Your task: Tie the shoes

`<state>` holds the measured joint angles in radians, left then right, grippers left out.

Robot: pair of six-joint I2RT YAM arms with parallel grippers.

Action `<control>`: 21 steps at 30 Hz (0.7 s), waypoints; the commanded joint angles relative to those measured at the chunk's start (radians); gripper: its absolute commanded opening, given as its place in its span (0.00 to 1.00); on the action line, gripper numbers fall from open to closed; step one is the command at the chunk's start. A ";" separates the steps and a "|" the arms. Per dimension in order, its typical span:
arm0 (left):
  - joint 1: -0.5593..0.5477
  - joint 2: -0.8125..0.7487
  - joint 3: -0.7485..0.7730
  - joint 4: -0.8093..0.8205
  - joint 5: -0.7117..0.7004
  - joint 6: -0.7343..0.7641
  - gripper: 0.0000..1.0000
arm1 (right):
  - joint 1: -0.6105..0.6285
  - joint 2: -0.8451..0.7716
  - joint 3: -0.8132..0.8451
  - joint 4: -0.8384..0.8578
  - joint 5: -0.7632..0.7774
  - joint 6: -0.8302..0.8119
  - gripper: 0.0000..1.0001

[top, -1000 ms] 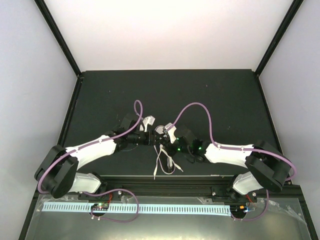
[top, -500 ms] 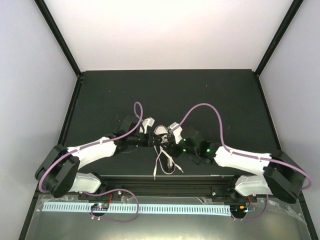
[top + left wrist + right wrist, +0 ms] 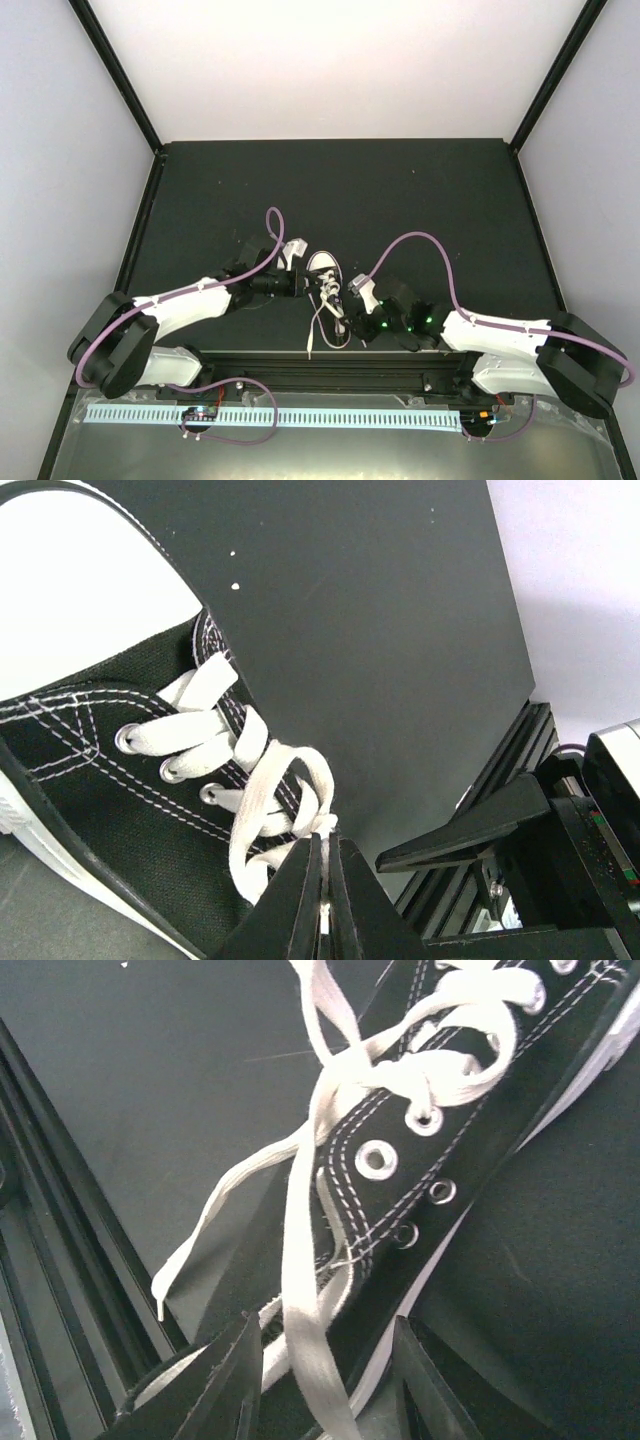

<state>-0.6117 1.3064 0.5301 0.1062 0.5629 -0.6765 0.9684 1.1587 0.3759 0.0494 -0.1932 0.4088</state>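
Note:
The small black sneaker (image 3: 326,278) with white toe cap lies at the near middle of the table, toe pointing away. Its white laces (image 3: 322,325) trail toward the front rail. My left gripper (image 3: 308,287) is at the shoe's left side, shut on a lace strand at the knot; the left wrist view shows the jaws (image 3: 326,852) pinching that lace (image 3: 262,780) over the black canvas (image 3: 80,770). My right gripper (image 3: 354,302) is open beside the shoe's heel end. In the right wrist view its fingers (image 3: 322,1380) stand wide apart with a loose lace (image 3: 300,1260) hanging between them, above the shoe (image 3: 470,1130).
The black front rail (image 3: 340,368) runs just near of the shoe and the lace ends. The table mat (image 3: 400,190) extends far behind the shoe. Purple cables (image 3: 420,245) arch above both wrists.
My right gripper has drawn back from the top of the shoe toward the near right, uncovering the shoe. My left gripper has stayed at the laces.

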 commanded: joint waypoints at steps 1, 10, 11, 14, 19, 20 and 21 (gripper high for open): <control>0.001 -0.019 -0.005 0.026 0.015 0.009 0.02 | 0.020 0.021 0.030 0.032 -0.029 0.018 0.38; 0.001 -0.019 -0.006 0.023 0.018 0.017 0.02 | 0.029 0.063 0.056 0.034 -0.016 0.021 0.27; 0.001 -0.034 -0.006 0.025 0.019 0.019 0.02 | 0.030 0.061 0.057 0.028 -0.006 0.025 0.20; -0.002 -0.062 -0.017 0.035 0.021 0.029 0.02 | 0.030 0.016 0.047 -0.005 0.035 0.049 0.06; -0.001 -0.089 -0.034 0.034 0.029 0.067 0.02 | 0.030 -0.072 0.040 -0.106 0.081 0.097 0.01; -0.002 -0.090 -0.034 0.034 0.034 0.073 0.02 | 0.029 -0.089 0.036 -0.117 0.085 0.108 0.02; -0.002 -0.089 -0.033 0.035 0.040 0.079 0.02 | 0.029 -0.104 0.031 -0.128 0.085 0.116 0.02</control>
<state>-0.6117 1.2362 0.5049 0.1093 0.5716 -0.6449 0.9924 1.1225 0.4091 -0.0158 -0.1436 0.4778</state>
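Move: The loose lace strand lies between the right hand's open fingertips, about 1 cm to the left of the hand point and level with it. The lace knot is some 5 cm ahead and 5 cm left of that hand; the shoe's heel is about 3 cm back, 2 cm left and a little lower. The left hand already holds the other lace near the knot; the right hand's strand is some 7 cm back, 7 cm right and 4 cm below it. The right fingers pinch the strand behind the knot: the hand eases about 1 cm left to bring it between the tips, shuts on it, then draws back right and lifts about 1 cm, away from the knot. The left hand keeps its lace pinched, sinks barely, then rises about 1.5 cm as the right grip closes. ##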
